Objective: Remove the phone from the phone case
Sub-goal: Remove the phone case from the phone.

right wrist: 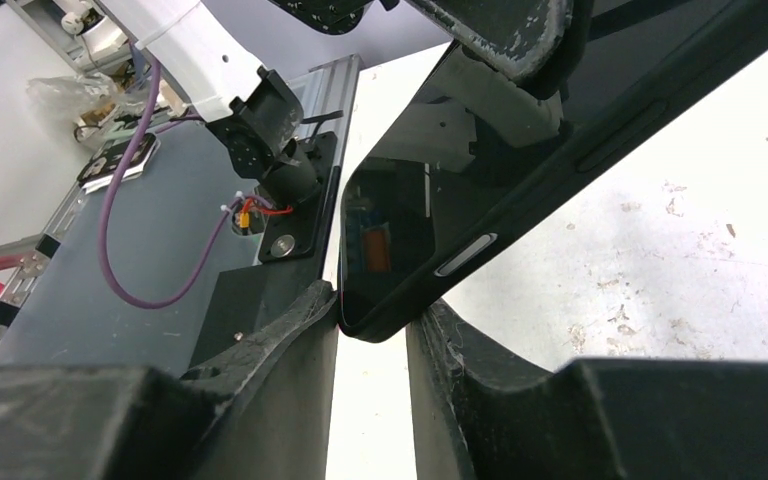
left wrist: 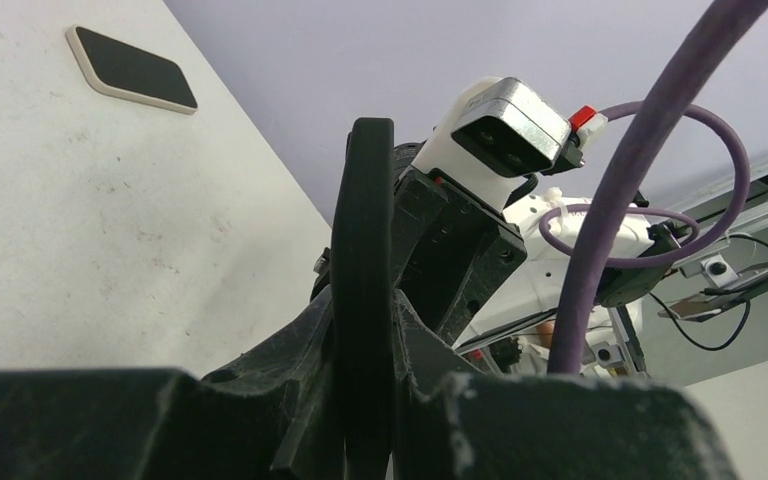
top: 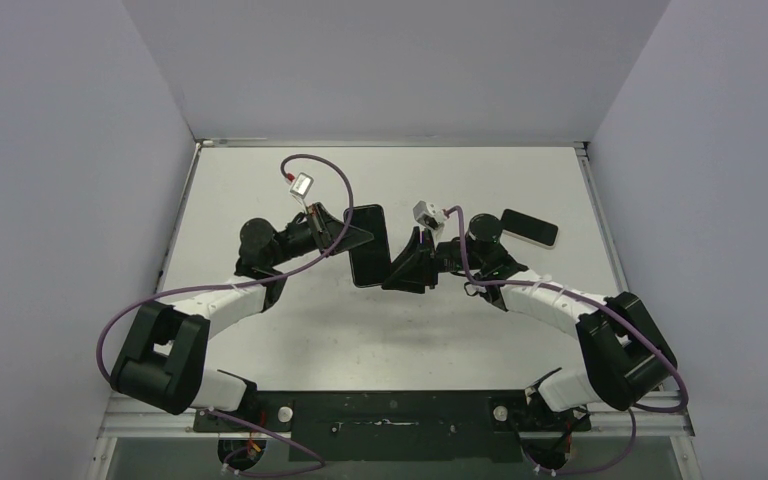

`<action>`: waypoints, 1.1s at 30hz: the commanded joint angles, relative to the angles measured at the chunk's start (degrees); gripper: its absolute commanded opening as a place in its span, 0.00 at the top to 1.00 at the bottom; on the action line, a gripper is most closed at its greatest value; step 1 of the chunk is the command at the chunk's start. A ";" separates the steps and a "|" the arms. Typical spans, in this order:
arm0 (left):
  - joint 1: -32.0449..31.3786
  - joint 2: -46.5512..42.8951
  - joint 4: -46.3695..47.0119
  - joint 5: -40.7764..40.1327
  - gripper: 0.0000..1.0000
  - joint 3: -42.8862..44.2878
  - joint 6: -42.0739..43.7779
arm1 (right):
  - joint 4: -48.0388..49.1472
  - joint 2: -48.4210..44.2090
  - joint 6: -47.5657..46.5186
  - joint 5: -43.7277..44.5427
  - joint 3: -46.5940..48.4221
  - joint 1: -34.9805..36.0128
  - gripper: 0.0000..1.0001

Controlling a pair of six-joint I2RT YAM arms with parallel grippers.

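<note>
A phone in a black case (top: 367,245) is held roughly flat above the table between both arms. My left gripper (top: 358,232) is shut on its left long edge; in the left wrist view the case (left wrist: 363,230) stands edge-on between the jaws of that gripper (left wrist: 365,335). My right gripper (top: 401,262) is shut on its lower right corner; in the right wrist view the glossy screen and cased corner (right wrist: 400,240) sit pinched between that gripper's fingertips (right wrist: 375,320). A silver side button (right wrist: 465,254) shows on the case.
A second dark phone-shaped slab with a light rim (top: 530,227) lies flat on the white table behind the right arm; it also shows in the left wrist view (left wrist: 132,68). Purple cables (top: 325,170) loop off both wrists. Grey walls enclose the table.
</note>
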 commanded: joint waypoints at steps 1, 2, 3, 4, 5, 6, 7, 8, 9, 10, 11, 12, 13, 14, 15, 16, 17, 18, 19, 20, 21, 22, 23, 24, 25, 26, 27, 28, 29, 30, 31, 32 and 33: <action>-0.41 -1.00 1.93 -0.39 1.00 3.32 0.16 | 1.44 -1.21 -5.87 -1.44 2.09 -0.01 0.87; -0.41 -0.95 1.57 -0.39 1.00 3.44 0.12 | -0.61 -1.69 -7.88 -1.51 2.21 0.07 0.90; -0.48 -0.80 0.93 -0.36 1.00 3.64 0.12 | -2.66 -2.14 -10.33 -1.56 2.26 0.21 0.96; -0.54 -0.75 0.53 -0.21 1.00 3.83 0.01 | -4.37 -2.68 -12.61 -1.31 2.15 0.45 1.00; -0.64 -0.66 0.26 -0.07 1.00 3.96 -0.17 | -5.31 -3.19 -14.76 -0.83 1.78 0.71 1.00; -0.71 -0.66 -0.25 0.19 1.00 4.07 -0.23 | -5.72 -3.71 -16.80 -0.48 1.22 0.96 1.00; -0.80 -0.64 -0.71 0.44 1.00 4.20 -0.26 | -5.81 -4.15 -18.56 -0.27 0.61 1.16 1.00; -0.84 -0.74 -1.37 0.60 1.00 4.11 -0.31 | -5.61 -4.47 -20.23 0.11 0.02 1.30 1.00; -0.84 -0.94 -2.10 0.86 1.00 4.16 -0.21 | -5.23 -4.68 -21.63 0.45 -0.40 1.58 1.00; -0.91 -1.17 -3.00 1.11 1.00 4.17 -0.04 | -5.13 -4.78 -23.00 0.74 -0.67 1.85 1.00; -0.93 -1.45 -4.04 1.25 1.00 4.24 0.27 | -5.35 -4.85 -24.65 1.07 -0.80 2.23 1.00; -1.00 -1.76 -5.12 1.54 1.00 4.35 0.64 | -6.02 -4.89 -26.28 1.42 -0.81 2.58 1.00; -1.13 -2.16 -6.57 1.72 1.00 4.54 1.37 | -7.05 -4.96 -29.03 2.11 -0.77 3.04 1.00; -1.30 -2.50 -8.27 1.83 1.00 4.77 2.31 | -8.68 -4.98 -31.23 3.17 -0.69 3.58 1.00; -1.54 -2.77 -9.99 1.96 1.00 4.96 3.26 | -10.34 -4.96 -33.34 4.07 -0.53 4.07 1.00; -1.77 -2.93 -11.28 2.19 1.00 5.16 4.00 | -12.09 -4.82 -35.07 5.15 -0.28 4.59 1.00; -2.03 -2.95 -12.05 2.43 1.00 5.22 4.40 | -13.39 -4.58 -36.07 6.10 -0.02 4.99 1.00; -2.30 -2.91 -12.29 2.81 1.00 5.11 4.51 | -14.08 -4.24 -36.66 6.89 0.12 5.16 1.00; -2.41 -2.75 -12.11 3.34 1.00 5.02 4.36 | -14.50 -4.03 -37.03 7.67 0.23 5.35 1.00; -2.42 -2.51 -11.42 3.93 1.00 4.80 3.91 | -14.57 -3.82 -37.51 8.61 0.16 5.55 1.00; -2.38 -2.37 -10.08 4.62 1.00 4.45 3.09 | -14.83 -3.73 -38.12 9.97 0.08 5.74 1.00; -2.16 -2.34 -9.04 4.99 1.00 4.06 2.28 | -15.20 -3.67 -38.61 11.00 0.07 6.08 1.00; -1.83 -2.38 -8.78 5.13 1.00 3.80 1.82 | -15.64 -3.60 -39.05 11.82 0.23 6.31 1.00; -1.51 -2.42 -8.86 5.20 1.00 3.77 1.74 | -16.11 -3.65 -39.43 12.74 0.24 6.67 1.00; -1.20 -2.42 -9.24 5.19 1.00 3.98 2.08 | -16.33 -3.74 -39.67 13.46 0.18 7.09 1.00; -1.00 -2.42 -9.96 5.26 1.00 4.28 2.58 | -16.37 -4.02 -39.82 13.76 -0.07 7.38 1.00; -0.94 -2.30 -10.71 5.39 1.00 4.75 3.15 | -16.26 -4.28 -39.83 13.79 -0.41 7.53 1.00; -0.93 -2.18 -11.14 5.60 1.00 5.26 3.69 | -15.70 -4.48 -39.47 13.90 -0.97 7.56 1.00; -0.93 -1.97 -11.19 5.86 1.00 5.71 4.05 | -14.69 -4.80 -38.70 13.92 -1.51 7.57 1.00; -0.93 -1.84 -11.15 6.16 1.00 5.94 4.40 | -13.79 -5.03 -37.94 13.71 -2.05 7.35 1.00; -0.87 -1.69 -11.35 6.41 1.00 6.17 4.90 | -12.90 -5.13 -36.91 12.95 -2.50 7.07 1.00; -0.73 -1.59 -12.00 6.49 1.00 6.50 5.55 | -11.99 -5.16 -35.70 12.06 -2.83 6.66 1.00; -0.60 -1.43 -12.70 6.50 1.00 6.88 6.05 | -11.48 -5.16 -35.04 11.40 -3.05 6.25 0.97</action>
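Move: The phone in its phone case is already held in the air by the left hand, its middle only about 1 cm back and 1 cm right of that hand. The right hand's fingertips are already on the case's near right corner, which is some 9 cm back, 5 cm right and a few centimetres below the left hand. From the right hand, the phone's middle lies about 7 cm ahead, 4 cm left and roughly 3 cm higher. The right hand draws the pinched case corner about 5 cm down, rolling some 20 degrees; the left follows. ##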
